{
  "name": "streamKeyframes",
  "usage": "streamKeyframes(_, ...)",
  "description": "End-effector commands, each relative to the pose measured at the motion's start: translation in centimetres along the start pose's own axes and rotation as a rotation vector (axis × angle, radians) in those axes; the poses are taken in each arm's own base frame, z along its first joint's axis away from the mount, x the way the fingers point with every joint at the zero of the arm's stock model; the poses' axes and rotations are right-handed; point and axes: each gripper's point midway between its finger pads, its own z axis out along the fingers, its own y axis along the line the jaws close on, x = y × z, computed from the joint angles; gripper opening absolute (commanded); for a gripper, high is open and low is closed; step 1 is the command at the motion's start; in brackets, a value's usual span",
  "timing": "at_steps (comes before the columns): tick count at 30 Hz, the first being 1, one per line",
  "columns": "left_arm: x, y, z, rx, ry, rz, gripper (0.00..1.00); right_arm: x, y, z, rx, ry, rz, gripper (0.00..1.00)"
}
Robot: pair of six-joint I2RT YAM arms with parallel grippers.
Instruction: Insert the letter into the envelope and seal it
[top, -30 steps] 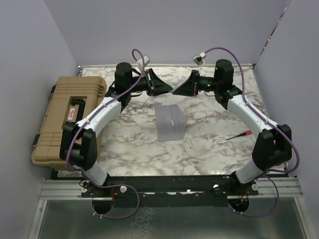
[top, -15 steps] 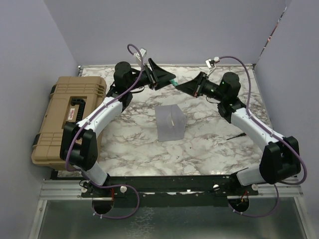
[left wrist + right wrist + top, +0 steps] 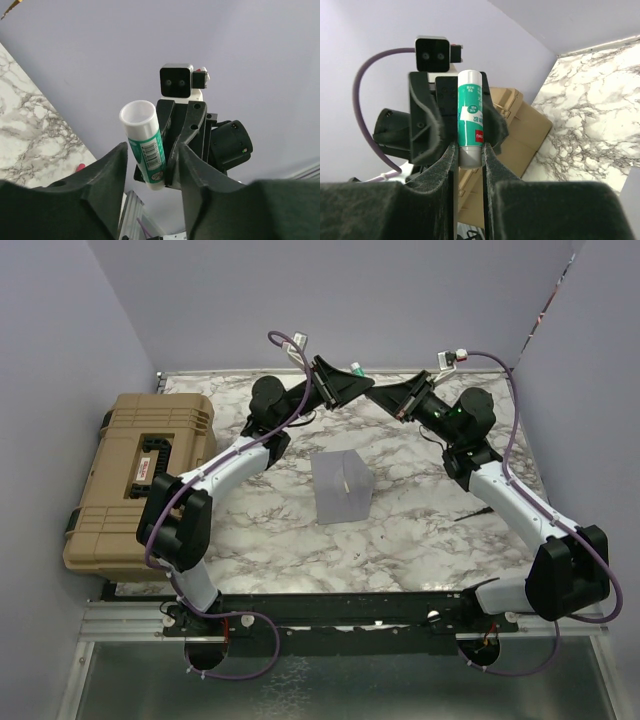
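The light-grey envelope [image 3: 342, 488] lies flat in the middle of the marble table. A thin tan streak shows on it; the letter as a sheet is hidden. Both arms are raised above the far side, tip to tip. My right gripper [image 3: 469, 150] is shut on the white end of a green-and-white glue stick [image 3: 470, 112]. The glue stick [image 3: 145, 142] reaches in between the fingers of my left gripper [image 3: 152, 150], which stand apart from it, open. In the top view the glue stick [image 3: 355, 370] shows where the left gripper [image 3: 352, 385] and right gripper [image 3: 385, 398] meet.
A big tan hard case [image 3: 140, 475] sits along the table's left edge. A thin red-handled tool [image 3: 478, 512] lies on the right side, near the right arm. Purple walls close in the back and both sides.
Both grippers have lifted and moved back and to the right. The left jaws have parted from the glue stick, and the right gripper keeps hold of it.
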Motion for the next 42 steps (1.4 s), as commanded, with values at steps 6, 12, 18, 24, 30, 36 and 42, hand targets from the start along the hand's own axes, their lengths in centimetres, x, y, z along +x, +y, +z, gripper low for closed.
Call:
streamKeyframes(6, -1.1, -2.2, 0.1, 0.085, -0.117, 0.052, 0.35, -0.9, 1.1, 0.2, -0.02, -0.039, 0.04, 0.0)
streamKeyframes(12, -1.3, -1.9, 0.1, 0.082, -0.133, 0.054, 0.36, -0.6, 1.2, -0.2, -0.018, -0.024, 0.034, 0.0)
streamKeyframes(18, -1.4, -1.7, 0.3, 0.079, -0.14, 0.055, 0.36, -0.3, 0.7, -0.4, 0.0, -0.021, 0.029, 0.0)
streamKeyframes(24, -1.3, -1.2, 0.4, 0.076, -0.131, 0.053, 0.57, -0.3, 0.4, -0.5, 0.016, -0.03, 0.02, 0.0)
streamKeyframes(30, -1.1, -1.2, 0.4, 0.077, -0.119, 0.054, 0.37, -0.6, 0.5, -0.5, 0.019, -0.038, 0.02, 0.0)
streamKeyframes(36, -0.7, -1.0, 0.2, 0.074, -0.104, 0.057, 0.15, -0.4, 1.0, -0.4, -0.005, -0.017, 0.019, 0.0)
streamKeyframes(42, -0.3, -0.5, -0.5, 0.059, -0.089, 0.142, 0.0, 0.1, 0.9, -0.7, 0.03, 0.038, -0.026, 0.29)
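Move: The glue stick stands tilted almost between my open left fingertips, its middle about 1 cm ahead of my left hand, level sideways and 1 cm up. My right fingertips, on its lower end, are some 2 cm below that hand, 2 cm to its right and 1 cm back. The envelope lies about 35 cm below my left hand, 7 cm back and 2 cm left. From my right hand the stick's middle is about 2 cm ahead, 2 cm left and 3 cm up. I re-grip the glue stick high over the table: my left fingers close partway around it, spread again, then close further and pinch its body. Meanwhile my left hand stays nearly in place, easing up about 1 cm at most and turning some 5 degrees. My right hand holds still and keeps its shut grip on the lower end. ##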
